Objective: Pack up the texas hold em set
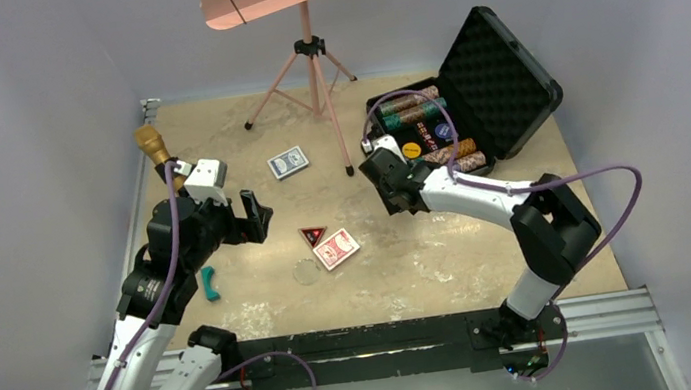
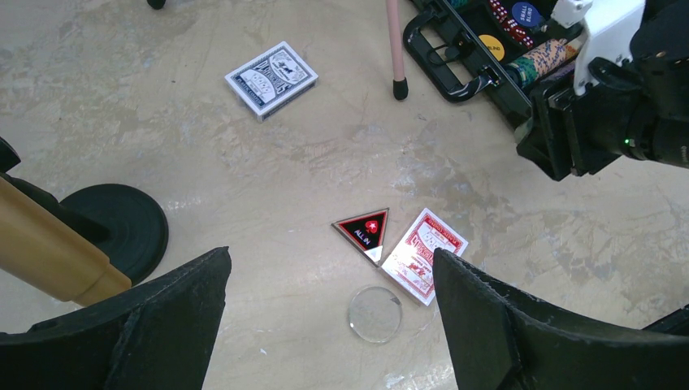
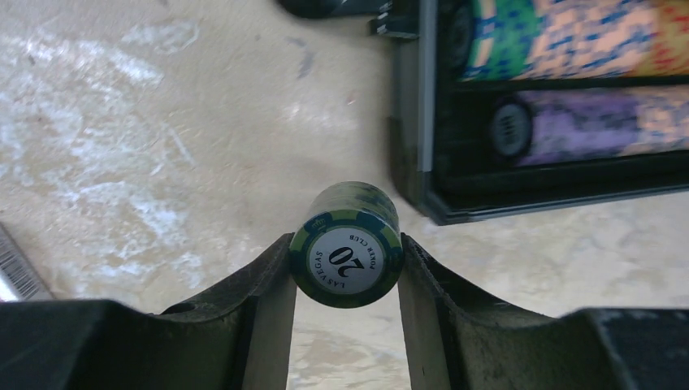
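The black case stands open at the back right, foam lid raised, with rows of striped chips inside. My right gripper hovers just left of the case and is shut on a stack of green chips marked 20; the case's corner is close by. My left gripper is open and empty above the table. Ahead of it lie the triangular red-black button, the red deck and a clear disc. The blue deck lies farther back.
A gold microphone on a black round base stands at the back left. A pink music stand's tripod stands mid-back, one foot near the case handle. A small teal piece lies by the left arm.
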Motion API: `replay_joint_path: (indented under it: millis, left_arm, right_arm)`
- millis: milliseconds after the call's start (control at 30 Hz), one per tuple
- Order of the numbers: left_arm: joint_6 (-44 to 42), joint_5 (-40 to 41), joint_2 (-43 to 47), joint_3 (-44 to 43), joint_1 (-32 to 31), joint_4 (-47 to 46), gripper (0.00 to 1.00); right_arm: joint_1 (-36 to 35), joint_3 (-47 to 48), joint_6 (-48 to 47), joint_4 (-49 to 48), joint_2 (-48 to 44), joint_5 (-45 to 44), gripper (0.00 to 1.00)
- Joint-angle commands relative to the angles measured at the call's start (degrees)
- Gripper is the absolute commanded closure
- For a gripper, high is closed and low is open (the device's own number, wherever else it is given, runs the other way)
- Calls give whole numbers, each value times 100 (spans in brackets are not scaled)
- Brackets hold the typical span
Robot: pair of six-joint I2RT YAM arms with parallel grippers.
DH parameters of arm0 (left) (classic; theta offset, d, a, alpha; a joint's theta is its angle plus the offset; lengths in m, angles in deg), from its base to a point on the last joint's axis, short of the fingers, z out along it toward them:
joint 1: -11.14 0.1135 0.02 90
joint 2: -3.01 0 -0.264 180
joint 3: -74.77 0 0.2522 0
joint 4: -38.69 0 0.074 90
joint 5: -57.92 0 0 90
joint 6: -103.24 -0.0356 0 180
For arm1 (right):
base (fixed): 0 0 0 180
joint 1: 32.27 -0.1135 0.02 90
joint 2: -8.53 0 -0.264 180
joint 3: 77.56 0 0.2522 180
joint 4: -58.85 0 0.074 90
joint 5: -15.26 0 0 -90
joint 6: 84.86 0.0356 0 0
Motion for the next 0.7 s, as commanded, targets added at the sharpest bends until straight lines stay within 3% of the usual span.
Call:
replay_joint_path:
  millis: [0,367,667]
  left_arm:
    - [-119,-29,36,-3,-18,-156,2]
    - [-119,-29,27,-3,-10,-155,2]
    - [-119,-46,27,-3,-16,-164,2]
  right_arm:
    - [-6,463,-779,343,-367,-1136,100]
    - [605,746,-1840,326,-38,-1714,100]
    - [819,869,-2438,166,206,-1396,100]
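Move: The right hand holds an upright chip roll. The gap at the left end of the case's nearest chip row lies about 5 cm ahead, 7 cm right and 3 cm below. The purple rolls in that row lie some 7 cm ahead and 13 cm right. The green-orange rolls are about 10 cm ahead and 10 cm right; the case handle is 11 cm ahead, 5 cm left. From the left hand, the gap is roughly 12 cm ahead, 36 cm right and 21 cm below. Rightward and forward, about 9 and 5 cm, the right hand carries the held chip roll towards the gap in the case's nearest row. It climbs some 5 cm early on, then swings mostly right at nearly level height, rolling about 20 degrees so its left side dips; the fingers keep their grip. ##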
